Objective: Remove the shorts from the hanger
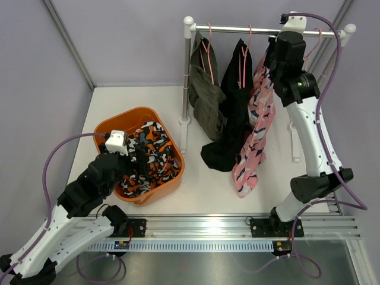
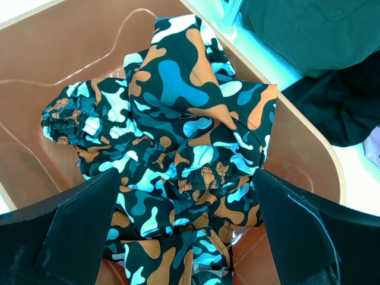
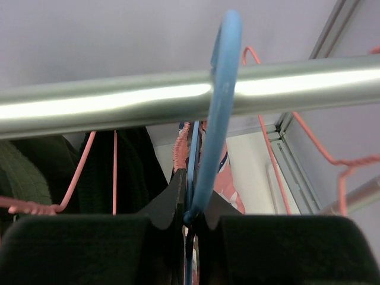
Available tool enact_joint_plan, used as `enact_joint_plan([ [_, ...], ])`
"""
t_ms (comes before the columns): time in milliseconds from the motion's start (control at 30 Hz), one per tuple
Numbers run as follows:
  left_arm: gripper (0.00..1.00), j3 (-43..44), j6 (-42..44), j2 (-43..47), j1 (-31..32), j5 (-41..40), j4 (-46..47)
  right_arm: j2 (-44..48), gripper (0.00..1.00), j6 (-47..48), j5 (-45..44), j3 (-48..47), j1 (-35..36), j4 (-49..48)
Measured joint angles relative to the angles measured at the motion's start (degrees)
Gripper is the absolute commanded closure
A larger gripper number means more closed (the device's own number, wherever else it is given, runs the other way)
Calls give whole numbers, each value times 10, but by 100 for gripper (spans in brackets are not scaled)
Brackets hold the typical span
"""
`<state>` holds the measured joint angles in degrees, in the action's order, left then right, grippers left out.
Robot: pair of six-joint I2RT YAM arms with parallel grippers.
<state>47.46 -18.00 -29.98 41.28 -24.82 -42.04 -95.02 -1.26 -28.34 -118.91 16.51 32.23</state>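
Three shorts hang from the rail [image 1: 249,28]: olive green [image 1: 206,95], black [image 1: 231,119] and pink patterned [image 1: 256,136]. My right gripper [image 1: 274,44] is up at the rail above the pink shorts. In the right wrist view the gripper [image 3: 191,205] is shut on the neck of a blue hanger [image 3: 222,89], whose hook sits over the rail [image 3: 119,101]. The camouflage shorts [image 1: 151,155] lie crumpled in the orange basin [image 1: 119,119]. My left gripper [image 2: 184,202] hovers open just above them, its fingers [image 2: 77,225] apart on either side of the camouflage shorts [image 2: 184,119].
Pink wire hangers [image 1: 209,53] carry the olive and black shorts, and another pink hanger [image 1: 314,44] hangs at the rail's right end. The rack's white post [image 1: 187,71] stands right beside the basin. Purple walls close in behind and at the sides.
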Motion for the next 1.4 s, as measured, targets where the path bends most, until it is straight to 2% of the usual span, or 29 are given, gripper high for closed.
enact_joint_plan([
  [200,1,0,0,0,0,0,0,61,100,0,-6,0,0,21],
  [467,1,0,0,0,0,0,0,171,100,-40,28,30,0,116],
  [567,1,0,0,0,0,1,0,244,100,-61,76,60,0,153],
  [800,1,1,1,-2,0,13,2,391,100,-97,265,66,0,189],
  [1033,1,22,10,-20,0,24,3,440,100,-116,385,27,0,199],
  [1200,1,74,16,-39,0,41,3,432,100,-127,453,-9,0,206],
  [1400,2,229,8,-123,0,97,34,429,100,-144,526,63,0,190],
])
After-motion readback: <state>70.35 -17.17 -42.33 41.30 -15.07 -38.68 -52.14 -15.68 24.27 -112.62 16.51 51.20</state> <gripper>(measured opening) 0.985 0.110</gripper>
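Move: Below the right hand, which already pinches the blue hanger's neck, the pink shorts hang about 25 cm down, 7 cm back and 2 cm left. The black shorts hang about 11 cm left, 3 cm back and 25 cm down; the rail is some 5 cm ahead and above, level sideways. From the left hand the pink shorts lie about 25 cm ahead, 25 cm right and 4 cm lower; camo shorts lie in the bin 17 cm below, 5 cm ahead. Drawing the held blue hanger up and away from the rail, the right hand sweeps back about 35 cm and rises about 14, its wrist swinging some 50 degrees counter-clockwise; near the end it eases left and sinks slightly, fingers keeping their pinch. Late on, the open left hand rises about 13 cm from over the bin, drifting right. ##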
